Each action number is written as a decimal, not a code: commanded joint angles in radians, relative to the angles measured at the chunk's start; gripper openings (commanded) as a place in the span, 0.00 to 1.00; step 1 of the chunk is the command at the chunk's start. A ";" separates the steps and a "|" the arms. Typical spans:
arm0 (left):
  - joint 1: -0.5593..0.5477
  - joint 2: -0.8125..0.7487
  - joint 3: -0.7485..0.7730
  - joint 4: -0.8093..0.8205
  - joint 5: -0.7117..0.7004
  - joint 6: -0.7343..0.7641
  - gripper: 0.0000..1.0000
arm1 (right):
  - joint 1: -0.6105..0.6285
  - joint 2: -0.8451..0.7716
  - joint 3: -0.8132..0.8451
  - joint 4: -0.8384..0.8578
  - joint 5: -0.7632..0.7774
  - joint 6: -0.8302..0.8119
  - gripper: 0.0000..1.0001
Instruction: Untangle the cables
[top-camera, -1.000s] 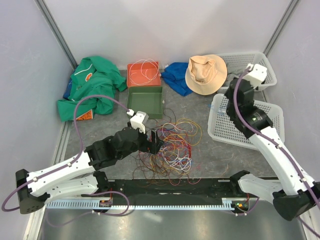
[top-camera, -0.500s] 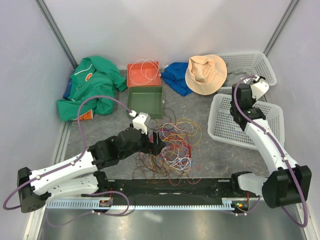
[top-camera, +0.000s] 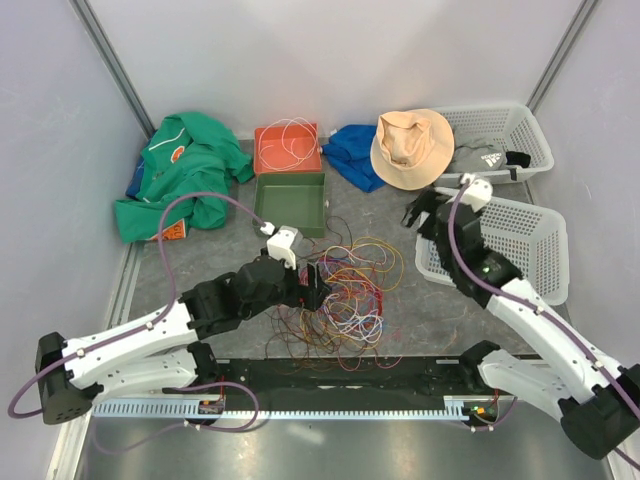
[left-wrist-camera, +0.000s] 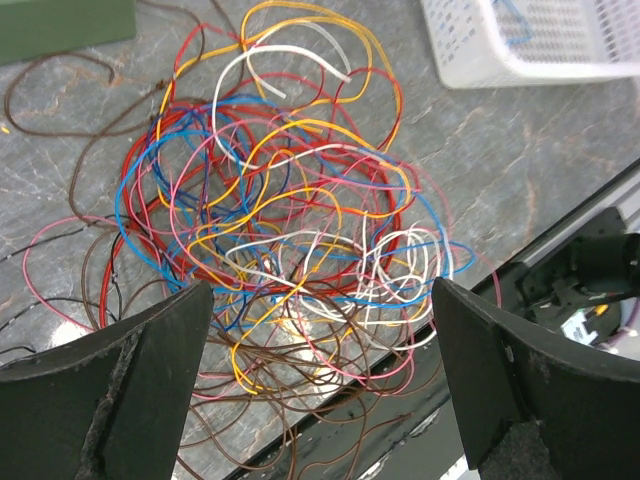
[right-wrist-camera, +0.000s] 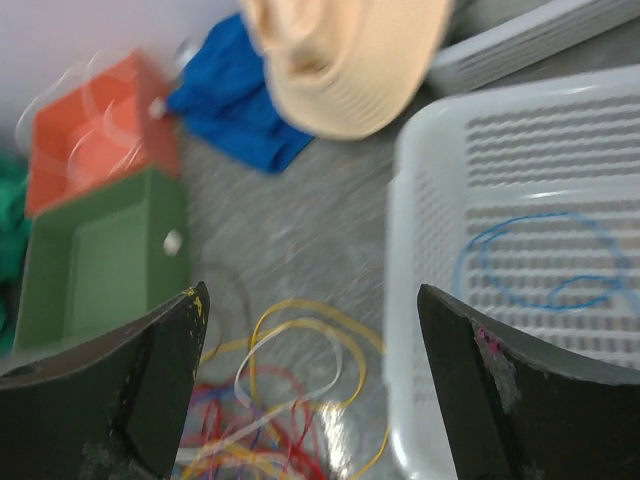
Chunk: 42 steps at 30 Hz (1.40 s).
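The cables (top-camera: 345, 290) lie in a loose tangle of red, orange, yellow, white, blue, pink and brown strands on the grey table. My left gripper (top-camera: 315, 285) hovers at the tangle's left edge. In its wrist view it (left-wrist-camera: 320, 290) is open, the cables (left-wrist-camera: 290, 230) spread below and between the wide jaws, nothing gripped. My right gripper (top-camera: 420, 212) hangs by the left rim of the near white basket (top-camera: 440, 262). It (right-wrist-camera: 312, 292) is open and empty, with the cables' (right-wrist-camera: 290, 390) top loops beneath. A single blue cable (right-wrist-camera: 540, 260) lies inside that basket (right-wrist-camera: 410, 330).
A green tray (top-camera: 290, 203) and an orange tray (top-camera: 287, 148) holding a white wire stand behind the tangle. A tan hat (top-camera: 412, 147), blue cloth (top-camera: 352, 155), green garment (top-camera: 180, 175) and a second white basket (top-camera: 500, 135) line the back. A black rail (top-camera: 340, 375) runs along the front.
My right arm has swung from over the baskets down and left toward the tangle, and its gripper has gone from shut to open. The left arm has barely moved.
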 joint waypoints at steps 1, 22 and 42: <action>-0.002 0.058 -0.002 0.037 -0.004 -0.039 0.97 | 0.111 -0.038 -0.138 0.115 -0.190 -0.036 0.91; 0.000 -0.060 -0.091 0.035 -0.081 -0.099 0.96 | 0.354 0.167 -0.401 0.487 -0.510 -0.030 0.58; 0.000 -0.258 -0.038 0.205 -0.097 0.130 0.99 | 0.407 -0.051 0.235 -0.042 -0.355 -0.143 0.00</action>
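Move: The yellow cable loops that the right hand will close on lie about 11 cm back, 17 cm to its left and 15 cm below. The middle of the cable tangle is roughly 15 cm back, 17 cm left and 19 cm down. The white basket is about level with this hand in reach, 17 cm to its right; the green tray stands 7 cm ahead, 27 cm left. From the left hand the yellow loops lie some 3 cm ahead, 9 cm right and 9 cm below. Left, down and back in one sweep, the open right hand goes from beside the white basket into the upper part of the tangle, turning some 45 degrees counter-clockwise. There the fingers shut on a yellow cable and lift it nearly straight up, about 20 cm. The left hand, open and empty, dips 3 cm, then rises and drifts 3 cm left. ##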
